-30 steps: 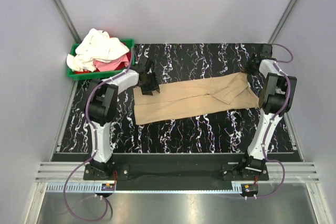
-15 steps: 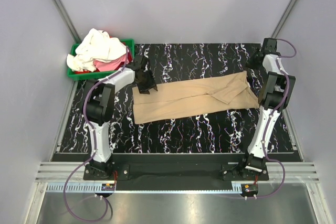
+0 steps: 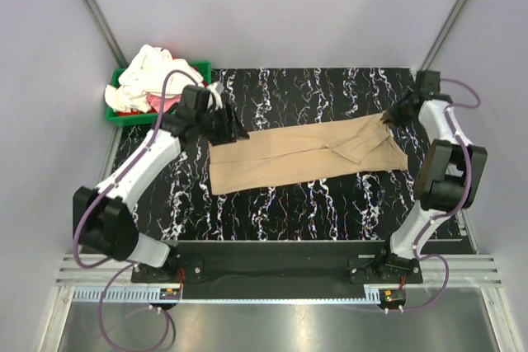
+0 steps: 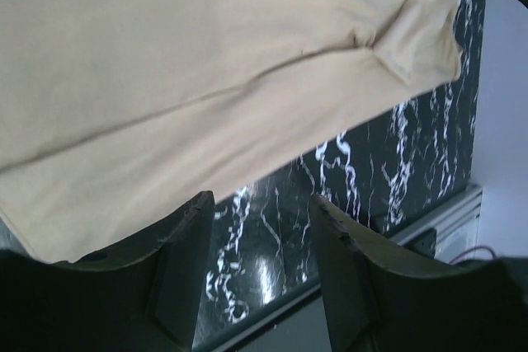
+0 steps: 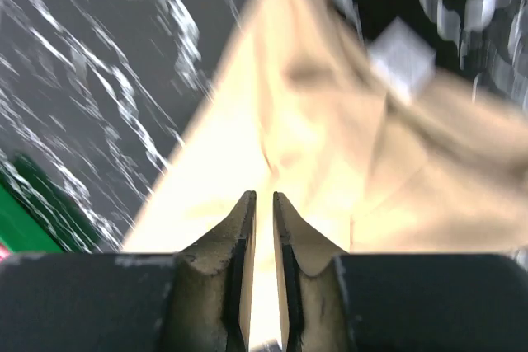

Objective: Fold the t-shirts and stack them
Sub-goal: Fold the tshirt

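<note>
The tan t-shirt [image 3: 305,154] lies folded into a long strip across the black marbled mat [image 3: 313,88]. Over its far left corner hovers my left gripper [image 3: 228,126], open; in the left wrist view only mat shows between the fingers of the gripper [image 4: 262,200], and the shirt [image 4: 206,63] lies beyond them. My right gripper [image 3: 387,119] is at the shirt's far right corner. In the blurred right wrist view that gripper [image 5: 264,197] has its jaws a narrow slit apart over the tan fabric [image 5: 272,138], nothing pinched between them. A cream t-shirt [image 3: 153,72] and a pink-red one [image 3: 162,103] are heaped in the bin.
A green plastic bin [image 3: 200,67] stands on the mat's far left corner, close to the left arm. Grey walls and metal frame posts close in the sides and back. The arms' bases sit on a rail at the near edge.
Both arms have swung their elbows outward, away from the mat. The left gripper stays by the shirt's left end. The right jaws have parted slightly.
</note>
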Robot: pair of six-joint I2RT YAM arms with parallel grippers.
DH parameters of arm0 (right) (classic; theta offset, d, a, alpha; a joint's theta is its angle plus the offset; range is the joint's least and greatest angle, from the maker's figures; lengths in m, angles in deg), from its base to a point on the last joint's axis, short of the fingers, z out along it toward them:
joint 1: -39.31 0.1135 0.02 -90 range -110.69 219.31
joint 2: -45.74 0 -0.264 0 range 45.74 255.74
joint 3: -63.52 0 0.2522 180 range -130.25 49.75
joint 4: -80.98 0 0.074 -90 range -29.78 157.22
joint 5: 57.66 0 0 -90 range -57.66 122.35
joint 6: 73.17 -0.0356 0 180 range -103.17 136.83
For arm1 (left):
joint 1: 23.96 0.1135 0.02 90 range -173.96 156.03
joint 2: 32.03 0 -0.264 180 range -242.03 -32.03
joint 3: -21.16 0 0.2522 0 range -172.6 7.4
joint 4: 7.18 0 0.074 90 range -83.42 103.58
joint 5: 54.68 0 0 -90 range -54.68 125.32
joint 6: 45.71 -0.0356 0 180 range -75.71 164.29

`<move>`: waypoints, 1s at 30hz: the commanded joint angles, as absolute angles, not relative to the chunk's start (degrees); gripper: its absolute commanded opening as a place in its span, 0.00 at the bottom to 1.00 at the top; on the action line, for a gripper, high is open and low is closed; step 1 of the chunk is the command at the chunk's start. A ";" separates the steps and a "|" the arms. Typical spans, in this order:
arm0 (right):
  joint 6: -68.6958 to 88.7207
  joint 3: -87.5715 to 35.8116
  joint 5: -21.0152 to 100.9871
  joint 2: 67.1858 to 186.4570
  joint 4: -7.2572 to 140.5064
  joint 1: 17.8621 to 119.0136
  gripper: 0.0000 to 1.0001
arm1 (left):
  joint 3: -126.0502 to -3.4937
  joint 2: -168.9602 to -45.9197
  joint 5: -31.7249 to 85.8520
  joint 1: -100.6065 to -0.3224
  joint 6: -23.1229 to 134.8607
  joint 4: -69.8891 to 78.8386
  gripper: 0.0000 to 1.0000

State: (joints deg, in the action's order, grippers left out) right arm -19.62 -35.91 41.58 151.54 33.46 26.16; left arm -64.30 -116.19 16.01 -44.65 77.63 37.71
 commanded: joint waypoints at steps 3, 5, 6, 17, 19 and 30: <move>-24.22 -24.71 41.13 147.87 36.18 30.17 0.21 | -57.21 -109.13 13.70 -45.06 76.46 37.60 0.55; -23.52 -23.81 40.44 148.57 38.03 30.43 0.21 | -56.42 -107.98 13.62 -44.97 76.28 37.60 0.55; -22.91 -23.20 38.69 149.01 38.48 30.43 0.20 | -55.89 -107.28 13.62 -44.97 76.11 37.52 0.55; -14.99 -26.34 34.19 163.59 42.52 30.35 0.17 | -54.66 -106.99 25.54 -46.20 74.96 38.74 0.56; -14.03 -28.63 35.59 165.61 42.44 30.26 0.17 | -54.30 -108.84 26.53 -46.20 74.96 39.54 0.55; -9.72 -62.01 47.98 184.24 38.75 30.26 0.18 | -60.62 -122.37 27.24 -49.10 72.15 39.36 0.54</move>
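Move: The right hand hangs about 11 cm above the t-shirt: its folded sleeve lies some 6 cm back and 5 cm left, the shirt's far right corner about 8 cm ahead and 3 cm right, its near right corner roughly 14 cm back and 10 cm right. For the left hand, the shirt's left end lies about 4 cm back, 13 cm left and 18 cm below, its near left corner some 13 cm back and 13 cm left. Right hand sinks some 10 cm onto the sleeve, then drags cloth forward about 13 cm; left hand lowers, half open. ##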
